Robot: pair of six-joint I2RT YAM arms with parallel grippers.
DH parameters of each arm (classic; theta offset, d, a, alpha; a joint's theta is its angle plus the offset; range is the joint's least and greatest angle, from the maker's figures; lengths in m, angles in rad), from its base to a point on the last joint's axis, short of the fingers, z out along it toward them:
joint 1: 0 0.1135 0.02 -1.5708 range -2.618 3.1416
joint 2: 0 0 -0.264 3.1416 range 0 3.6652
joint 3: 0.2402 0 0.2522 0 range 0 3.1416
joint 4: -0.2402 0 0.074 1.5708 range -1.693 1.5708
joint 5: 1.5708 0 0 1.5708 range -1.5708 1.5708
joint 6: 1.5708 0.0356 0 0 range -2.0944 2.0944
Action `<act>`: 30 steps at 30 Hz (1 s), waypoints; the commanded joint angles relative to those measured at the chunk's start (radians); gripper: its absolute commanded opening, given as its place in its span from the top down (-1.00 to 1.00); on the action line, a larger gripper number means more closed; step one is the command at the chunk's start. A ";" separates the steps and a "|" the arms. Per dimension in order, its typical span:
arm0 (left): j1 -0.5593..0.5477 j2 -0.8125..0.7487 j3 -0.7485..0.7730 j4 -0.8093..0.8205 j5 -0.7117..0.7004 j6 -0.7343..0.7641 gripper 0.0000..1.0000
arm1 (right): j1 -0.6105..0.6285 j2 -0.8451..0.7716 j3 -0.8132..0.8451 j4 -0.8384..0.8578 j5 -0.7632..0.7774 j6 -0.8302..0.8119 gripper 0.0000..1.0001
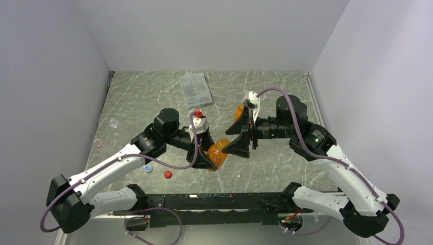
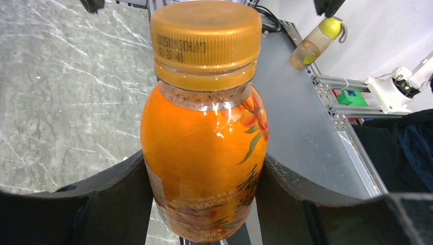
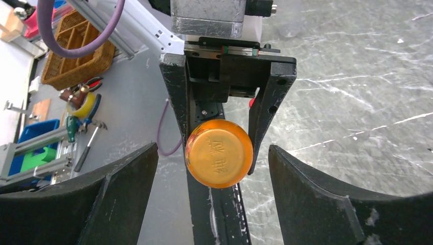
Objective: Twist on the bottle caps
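Observation:
An orange bottle [image 2: 204, 153] with an orange cap [image 2: 206, 38] seated on its neck lies sideways above the table, and my left gripper [image 2: 203, 168] is shut on its body. From above, the bottle [image 1: 217, 153] points its cap toward my right gripper [image 1: 236, 138]. That right gripper [image 3: 212, 168] stands open around the cap [image 3: 219, 153], with a gap on each side and no contact. A second orange bottle [image 1: 238, 111] shows partly behind the right gripper. A blue-and-white cap [image 1: 148, 167] and a red cap [image 1: 168, 174] lie loose on the table by the left arm.
A flat clear compartment box [image 1: 195, 88] lies at the back centre. Two clear round dishes [image 1: 113, 122] [image 1: 99, 143] sit near the left edge. Grey walls close in the marbled table on three sides.

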 commanded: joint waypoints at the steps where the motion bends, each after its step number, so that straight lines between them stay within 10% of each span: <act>1: 0.003 -0.018 0.007 0.050 0.058 -0.006 1.00 | 0.001 0.007 0.002 0.047 -0.072 -0.023 -0.58; 15: 0.003 -0.027 -0.004 0.080 0.035 -0.013 1.00 | 0.002 0.036 0.004 0.027 -0.069 -0.028 -0.23; 21: 0.003 -0.031 -0.001 0.071 -0.010 0.000 1.00 | 0.002 0.045 0.013 0.009 -0.018 -0.012 0.35; 30: 0.002 -0.038 0.049 -0.047 -0.436 0.101 1.00 | 0.003 0.115 0.058 -0.047 0.250 0.153 0.78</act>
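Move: The cap on the bottle held in the left gripper lies about 1 cm to the right gripper's left and 1 cm below it, level fore and aft, between the open fingers. Another orange bottle stands on the table some 26 cm ahead of the right gripper, 7 cm to its right and 30 cm below; the red cap lies about 24 cm left, 3 cm ahead, 35 cm below. From the left gripper the held bottle's cap is roughly 5 cm right and 6 cm up. Ease the right gripper about 1 cm down and nearly 1 cm left onto the cap, and close its fingers to pinch the cap from both sides while the left gripper keeps its hold on the bottle, almost still. Then start both grippers forward together, about 2 cm, sinking slightly, the left turning some 10 degrees counter-clockwise. ##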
